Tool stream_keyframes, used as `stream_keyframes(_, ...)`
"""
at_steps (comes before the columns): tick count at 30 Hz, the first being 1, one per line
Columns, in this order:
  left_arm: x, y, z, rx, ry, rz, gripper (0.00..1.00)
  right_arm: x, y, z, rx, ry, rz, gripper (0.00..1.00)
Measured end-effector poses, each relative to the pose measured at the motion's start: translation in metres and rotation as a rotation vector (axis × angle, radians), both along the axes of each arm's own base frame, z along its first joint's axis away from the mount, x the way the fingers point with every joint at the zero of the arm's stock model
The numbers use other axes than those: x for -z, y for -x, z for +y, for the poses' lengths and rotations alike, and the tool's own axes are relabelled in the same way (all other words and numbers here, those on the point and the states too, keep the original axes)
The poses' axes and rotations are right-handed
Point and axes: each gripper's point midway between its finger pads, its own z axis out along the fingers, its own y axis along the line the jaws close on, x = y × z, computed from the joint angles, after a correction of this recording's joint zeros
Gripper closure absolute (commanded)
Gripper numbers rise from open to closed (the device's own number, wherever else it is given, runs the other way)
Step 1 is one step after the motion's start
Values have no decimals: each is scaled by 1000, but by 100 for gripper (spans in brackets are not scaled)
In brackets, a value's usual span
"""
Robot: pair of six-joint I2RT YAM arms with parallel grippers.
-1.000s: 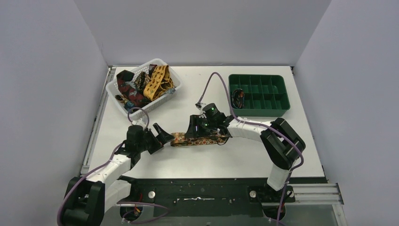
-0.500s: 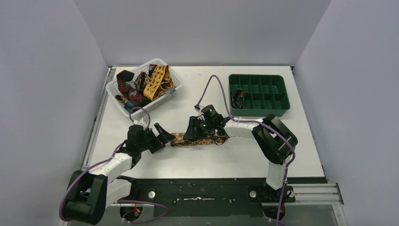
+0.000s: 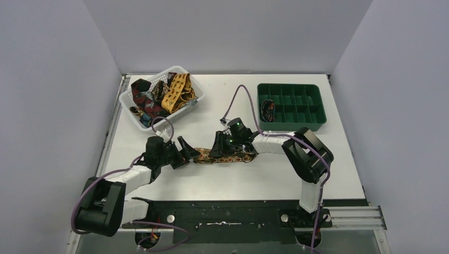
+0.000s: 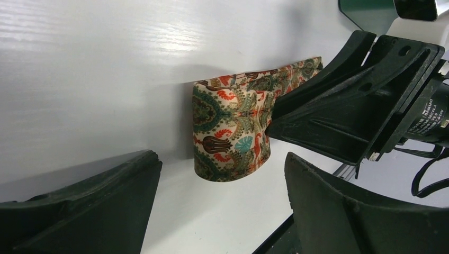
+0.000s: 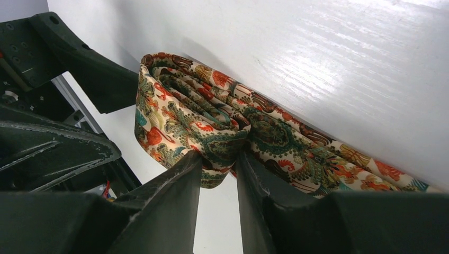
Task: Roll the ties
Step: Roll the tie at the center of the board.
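Observation:
A brown-orange multicolour tie [image 3: 233,157] lies folded flat on the white table [image 3: 212,180]. My right gripper [image 3: 219,150] is shut on its stacked layers a little in from the left end. The right wrist view shows the fingers [image 5: 180,190] pinching the folded fabric [image 5: 182,114] between them. My left gripper [image 3: 186,152] is open, just left of the tie's end. In the left wrist view the folded end [image 4: 230,132] stands a short way ahead of the spread jaws [image 4: 222,169], not touching them.
A white basket [image 3: 127,99] at the back left holds loose ties, mustard yellow [image 3: 177,92] and dark red [image 3: 143,96]. A green compartment tray [image 3: 288,85] at the back right has a small coiled tie [image 3: 268,111] in a left cell.
My left gripper has moved right, closer to the tie's left end. My right gripper has moved slightly down and closed on the tie.

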Motion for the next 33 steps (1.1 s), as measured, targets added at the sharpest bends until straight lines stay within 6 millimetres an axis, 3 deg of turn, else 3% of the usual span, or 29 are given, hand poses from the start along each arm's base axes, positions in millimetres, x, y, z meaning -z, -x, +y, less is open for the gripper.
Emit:
stream_keyframes(20,5,-6,-26,125,73,-17,32,8,-2,-6,-11,-28,35,70)
stream_keyframes(28,8,-10,-38,153,86,-13,44,8,-4,-9,-8,-34,43,70)
stream_keyframes(33,13,-12,-38,135,50,-10,57,8,-5,-11,-6,-38,47,68)
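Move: The rolled end of the tie stands between my hands, about 4 cm to the right of my open left hand and 1 cm farther out, some 2 cm lower. From my right hand, which already pinches it, the roll's middle is roughly 3 cm left and 1 cm farther out, 1 cm lower. The unrolled tail's middle lies about 17 cm right of my left hand, level with it and 2 cm down; the white basket stands some 28 cm ahead and 17 cm left of it. My right hand keeps its pinch on the tie beside the roll, drifting about 1 cm to my right and settling slightly lower. Meanwhile I bring my left hand about 4 cm right to straddle the roll, edging forward and sinking a little late on, turning slightly clockwise, and narrow its wide-open fingers to about half until they come up against the roll's two sides. ##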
